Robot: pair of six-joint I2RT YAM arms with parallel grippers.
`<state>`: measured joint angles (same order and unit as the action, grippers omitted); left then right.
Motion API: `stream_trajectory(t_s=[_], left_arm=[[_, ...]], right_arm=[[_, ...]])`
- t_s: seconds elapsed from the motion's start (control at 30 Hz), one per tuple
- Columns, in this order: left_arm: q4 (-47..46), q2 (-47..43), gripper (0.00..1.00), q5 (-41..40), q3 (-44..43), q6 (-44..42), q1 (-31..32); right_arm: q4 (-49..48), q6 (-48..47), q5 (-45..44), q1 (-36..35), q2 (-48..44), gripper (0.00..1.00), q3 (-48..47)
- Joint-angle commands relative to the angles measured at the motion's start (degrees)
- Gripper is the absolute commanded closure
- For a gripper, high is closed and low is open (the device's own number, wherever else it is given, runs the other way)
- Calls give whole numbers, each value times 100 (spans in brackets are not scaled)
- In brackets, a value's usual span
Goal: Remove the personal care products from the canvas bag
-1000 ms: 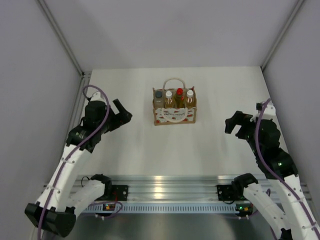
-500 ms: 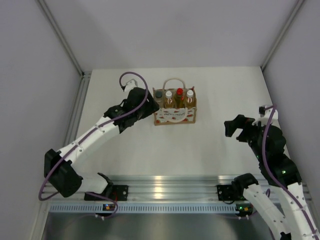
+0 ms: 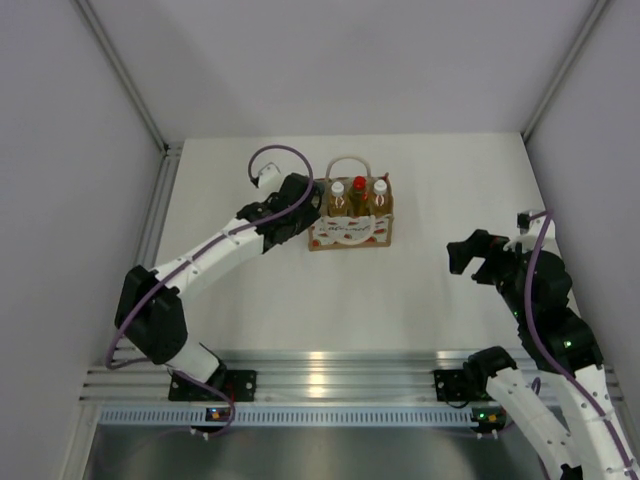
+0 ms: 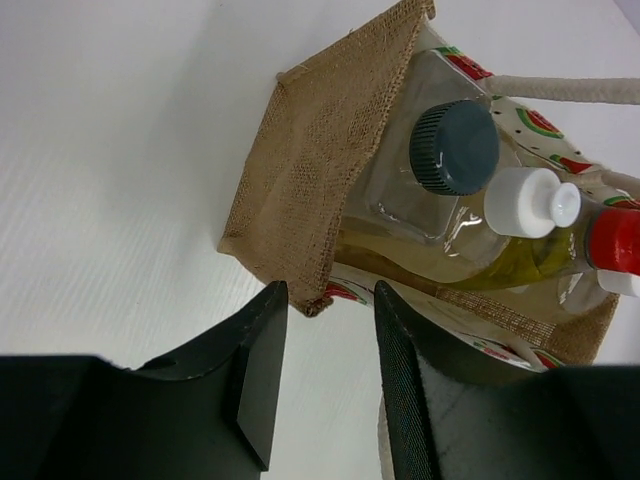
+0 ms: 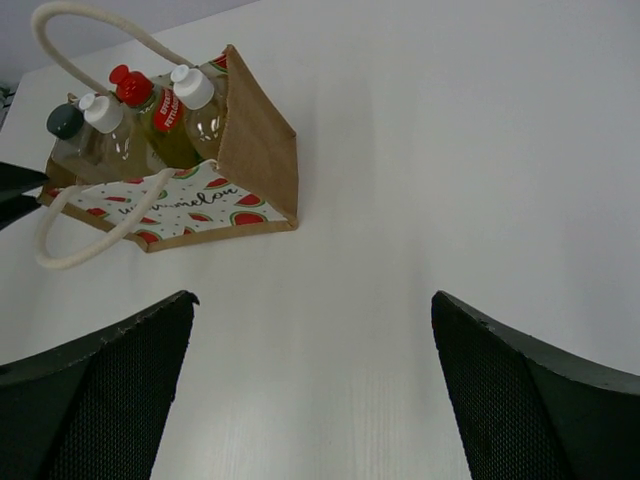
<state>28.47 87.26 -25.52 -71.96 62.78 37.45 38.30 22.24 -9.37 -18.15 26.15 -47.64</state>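
The canvas bag point(image 3: 349, 230) stands upright at the table's far middle, with its watermelon-print front panel and white rope handles. The bottles stand in it in a row: a clear one with a dark grey cap point(image 4: 455, 147), an amber one with a white cap point(image 4: 530, 200), a yellow one with a red cap point(image 3: 359, 184), and another with a white cap point(image 3: 380, 187). My left gripper point(image 3: 308, 205) is at the bag's left end, open and empty point(image 4: 325, 370), its fingers either side of the bag's lower corner. My right gripper point(image 3: 470, 255) is wide open point(image 5: 312, 330) and empty, well right of the bag point(image 5: 255, 150).
The white table point(image 3: 400, 290) is walled by grey panels on the left, right and back. The aluminium base rail point(image 3: 330, 375) runs along the near edge. One rope handle point(image 5: 90, 250) lies forward on the table in front of the bag.
My left arm has swung from the table's left side across to the bag's left end, covering the dark-capped bottle in the top view. The right arm shifted slightly, then stayed still.
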Motion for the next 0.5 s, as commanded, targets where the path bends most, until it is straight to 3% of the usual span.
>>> stream_trajectory(t_s=[0.0,0.17,0.27,0.3,0.4,0.47], left_arm=[[-201,150,55,-278,-222,313,43],[-210,361,56,-445,-204,392,52],[-219,458,69,-331,-187,462,52],[-210,467,77,-331,-126,489,78],[-245,493,85,-357,15,586,131],[-307,528,95,-314,165,621,131]], right_arm=[[-192,44,58,-83,-49,0,-44],[-192,9,58,-83,-84,1,-79],[-192,17,84,-83,-75,0,-70],[-192,17,93,-83,-66,1,-44],[-201,52,110,-83,-31,1,-26],[-209,52,137,-83,13,0,-26]])
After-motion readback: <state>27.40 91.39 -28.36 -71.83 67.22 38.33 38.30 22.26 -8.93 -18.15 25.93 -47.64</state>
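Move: The canvas bag's left front top corner lies just under the left hand's half-open fingers, about 1 cm ahead, 1 cm to the right and 3 cm down. Inside the bag, the dark-capped bottle's middle is some 6 cm ahead of that hand, 3 cm right and 6 cm below. The white-capped bottle beside it stands equally far ahead, 8 cm right. From the right hand, the corner is roughly 15 cm ahead, 34 cm left and 10 cm below. The left fingertips come to pinch the canvas bag's left front top corner, one finger on either side: the hand first sinks about 2.5 cm over it, quickly at first, easing barely forward. Then, nearly stopped, it closes its fingers from just under half open to almost shut on the fabric, the wrist hardly turning. ##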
